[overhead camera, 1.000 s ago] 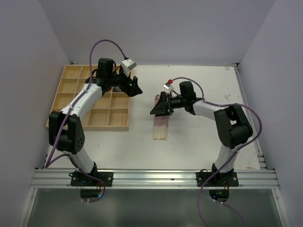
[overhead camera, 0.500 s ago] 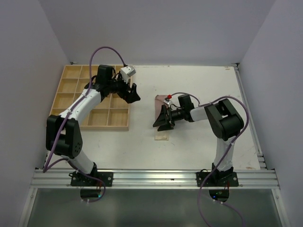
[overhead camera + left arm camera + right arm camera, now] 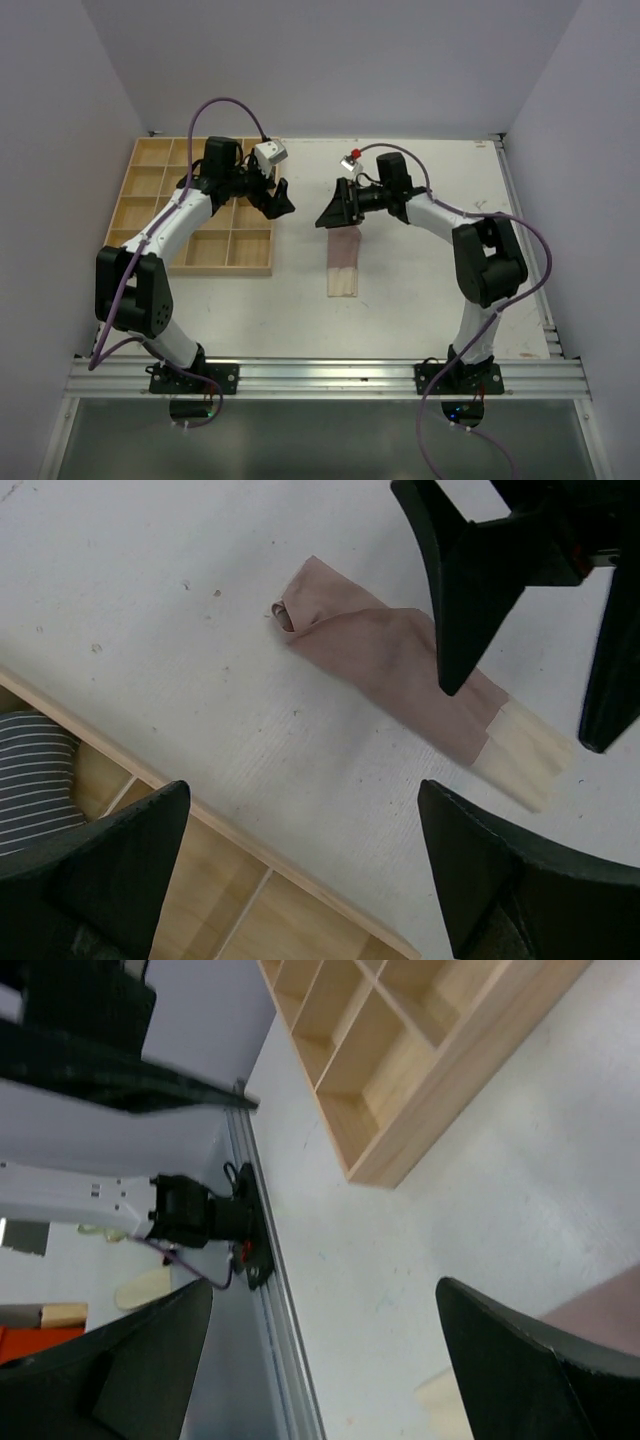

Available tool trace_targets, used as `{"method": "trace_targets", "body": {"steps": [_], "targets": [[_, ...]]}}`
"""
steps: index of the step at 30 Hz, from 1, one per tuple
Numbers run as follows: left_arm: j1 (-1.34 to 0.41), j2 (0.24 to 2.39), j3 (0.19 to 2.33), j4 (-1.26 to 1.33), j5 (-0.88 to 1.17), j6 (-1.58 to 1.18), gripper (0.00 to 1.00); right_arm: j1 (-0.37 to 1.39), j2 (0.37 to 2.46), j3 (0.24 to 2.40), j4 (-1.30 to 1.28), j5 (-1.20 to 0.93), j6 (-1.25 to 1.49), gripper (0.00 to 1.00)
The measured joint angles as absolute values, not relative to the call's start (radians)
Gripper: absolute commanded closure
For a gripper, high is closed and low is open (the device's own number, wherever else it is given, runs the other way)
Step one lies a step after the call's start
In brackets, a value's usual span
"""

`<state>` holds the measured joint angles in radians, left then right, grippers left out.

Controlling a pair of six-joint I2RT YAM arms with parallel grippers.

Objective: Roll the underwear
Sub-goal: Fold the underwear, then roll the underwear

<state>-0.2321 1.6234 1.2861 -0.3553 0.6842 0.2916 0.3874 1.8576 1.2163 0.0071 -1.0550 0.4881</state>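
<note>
One underwear piece (image 3: 345, 248) lies on the white table as a long folded strip, dusty beige-pink, with a paler cream near end (image 3: 341, 282). In the left wrist view the strip (image 3: 390, 660) has a small curl at its far end (image 3: 285, 615). No rust-orange garment shows. My right gripper (image 3: 333, 205) is open and empty, hovering above the strip's far end; it also shows in the left wrist view (image 3: 522, 720) and in its own view (image 3: 322, 1290). My left gripper (image 3: 288, 198) is open and empty beside the tray's right edge, left of the strip; its own view (image 3: 300, 795) shows the same.
A wooden tray with several compartments (image 3: 165, 205) stands at the left. A striped cloth (image 3: 30, 780) lies in one compartment. The tray's corner shows in the right wrist view (image 3: 400, 1150). The metal rail (image 3: 320, 375) runs along the near edge.
My right gripper dipped to the strip, then rose and drew back toward the far end. The strip's far end now sits curled and the strip looks shorter. My left gripper barely moved.
</note>
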Motion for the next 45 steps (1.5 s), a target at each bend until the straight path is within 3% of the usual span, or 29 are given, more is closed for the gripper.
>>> {"method": "trace_targets", "body": {"steps": [14, 23, 26, 34, 38, 45], "targets": [[-0.232, 1.629, 1.319, -0.358, 0.675, 0.302, 0.02, 0.307, 2.315, 1.524, 0.084, -1.057, 0.526, 0.02], [-0.236, 1.634, 1.322, -0.416, 0.685, 0.456, 0.20, 0.308, 2.326, 1.515, 0.307, -1.058, 0.721, 0.02], [-0.257, 1.615, 1.273, -0.429, 0.684, 0.566, 0.25, 0.308, 2.246, 1.477, 0.258, -1.057, 0.720, 0.08], [-0.508, 1.530, 1.031, -0.401, 0.660, 0.838, 0.38, 0.317, 1.901, 1.236, -0.002, -1.067, 0.500, 0.42], [-0.596, 1.530, 0.963, -0.361, 0.656, 0.915, 0.42, 0.325, 1.932, 1.171, -0.110, -1.063, 0.416, 0.55], [-0.705, 1.612, 0.954, -0.286, 0.645, 1.001, 0.51, 0.325, 2.108, 1.161, -0.206, -1.055, 0.340, 0.63]]}}
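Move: The folded underwear lies as a narrow strip, its middle nearly under the right hand: level with it, about 2 cm to its right and 14 cm down. Its far end is some 10 cm ahead of that hand, its cream waistband 8 cm back, both also 2 cm right. From the left hand the waistband is about 15 cm back, 16 right and 17 down; the wooden tray's middle is some 27 cm left and 4 ahead. The underwear's far end gets the right hand first, which goes about 11 cm forward and 10 down with fingers wide, then rises, draws back some 14 cm and sinks to the strip's right edge near the waistband, fingers half closing and fingertips tipping down. The left hand, after a pause, sweeps back, right and down towards the waistband's left side, turning about 50 degrees clockwise and narrowing its fingers to half. ##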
